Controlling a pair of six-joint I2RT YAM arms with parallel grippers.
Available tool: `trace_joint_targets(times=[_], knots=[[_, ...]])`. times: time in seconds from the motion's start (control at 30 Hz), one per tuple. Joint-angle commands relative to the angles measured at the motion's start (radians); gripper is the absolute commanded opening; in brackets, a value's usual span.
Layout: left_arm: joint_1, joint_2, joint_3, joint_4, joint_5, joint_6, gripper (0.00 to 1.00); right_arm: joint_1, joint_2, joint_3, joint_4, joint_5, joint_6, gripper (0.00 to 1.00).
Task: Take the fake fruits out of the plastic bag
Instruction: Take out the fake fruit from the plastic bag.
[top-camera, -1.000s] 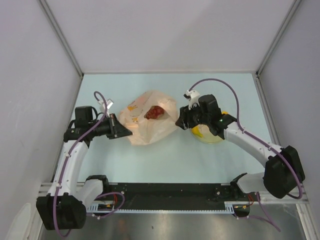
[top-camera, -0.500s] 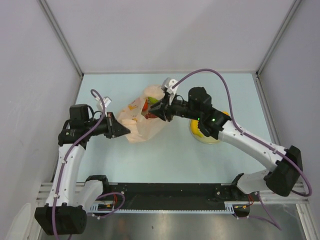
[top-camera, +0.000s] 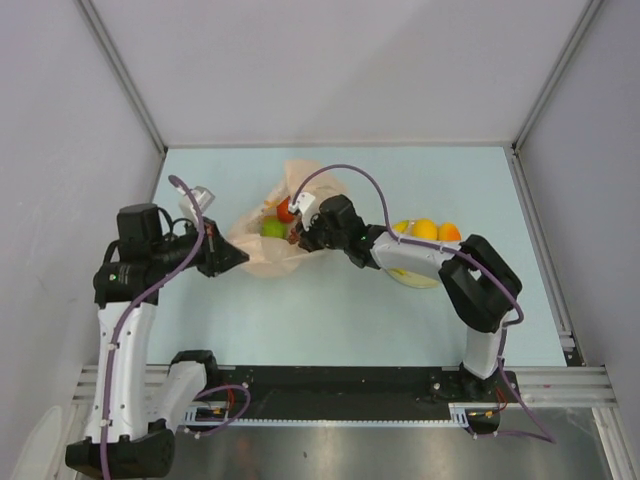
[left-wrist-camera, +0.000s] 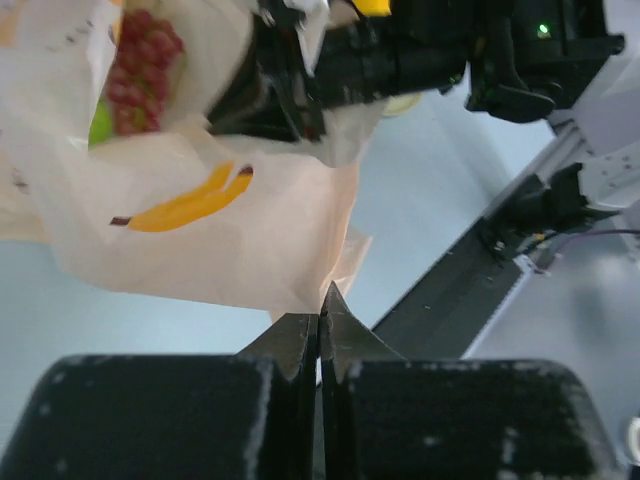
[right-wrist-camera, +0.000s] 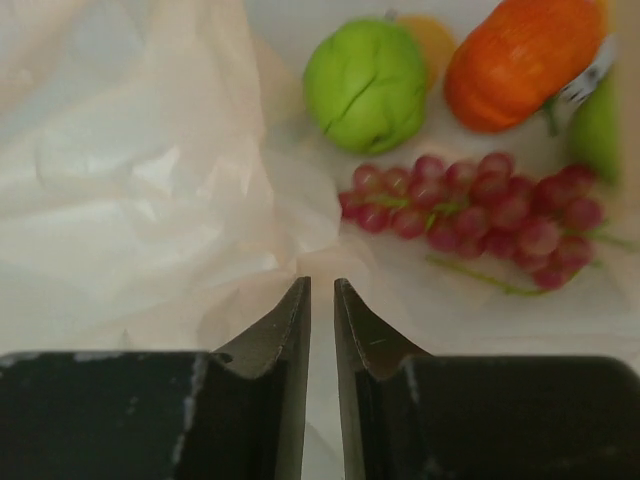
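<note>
The peach plastic bag (top-camera: 262, 258) lies left of centre, and my left gripper (top-camera: 240, 258) is shut on its near edge (left-wrist-camera: 300, 290). My right gripper (top-camera: 298, 235) reaches into the bag's mouth. Its jaws stand a narrow slit apart with nothing between them. Just ahead of them lie a dark red grape bunch (right-wrist-camera: 480, 215), a green apple (right-wrist-camera: 366, 84) and an orange-red fruit (right-wrist-camera: 520, 62). A yellow banana shape (left-wrist-camera: 185, 205) is printed on the film. A lemon (top-camera: 402, 227) and two orange fruits (top-camera: 437, 230) rest on the plate (top-camera: 415, 277).
The plate sits right of the bag, partly under my right arm's forearm. Grey walls close the table in at the back and on both sides. The black base rail (top-camera: 340, 385) runs along the near edge.
My right arm swung from over the plate into the bag's mouth, and its jaws narrowed. My left gripper pulled the bag's edge leftward and kept hold of it.
</note>
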Motion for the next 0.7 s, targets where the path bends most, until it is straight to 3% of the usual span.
trace_joint_targets(times=[0.0,0.1,0.17,0.3,0.37,0.5,0.67], knots=[[0.017,-0.043,0.135,-0.017,-0.165,0.083,0.00,0.026,-0.120,-0.026,-0.134,-0.081,0.045,0.19],[0.017,-0.055,0.200,-0.032,-0.246,0.155,0.00,0.026,-0.188,-0.106,-0.194,-0.126,0.062,0.18],[0.019,-0.064,0.197,-0.063,-0.166,0.198,0.00,0.022,-0.179,-0.105,-0.163,-0.109,0.043,0.18],[0.017,-0.083,0.046,-0.108,-0.046,0.199,0.00,0.005,-0.100,-0.056,0.003,-0.023,0.055,0.20],[0.019,-0.097,0.016,-0.051,-0.074,0.168,0.00,0.010,-0.064,-0.001,0.032,0.041,0.048,0.24],[0.017,-0.058,-0.012,-0.034,-0.023,0.159,0.00,-0.009,0.031,0.102,0.064,0.182,0.092,0.52],[0.017,-0.049,-0.024,-0.025,-0.015,0.151,0.00,-0.046,0.160,0.213,0.041,0.265,0.135,0.75]])
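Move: Some 5 cm ahead of the right hand, about 1 cm to its left and 5 cm below it, lie the red grapes in the open bag. From the right hand, the green apple sits about 6 cm ahead and 7 cm left, and the orange fruit about 11 cm ahead and 4 cm left, both about as low. The left hand, shut on the bag's edge, has the grapes roughly 17 cm ahead, 10 cm to its right and 18 cm below. Drawing back about 6 cm low in the bag, the right hand then reverses and reaches some 10 cm forward towards the grapes, fingers spreading from barely open to about two-thirds while the wrist swings clockwise. The left hand keeps pinching the bag edge, lifts it about 5 cm and lowers it again to slightly under its starting height. ##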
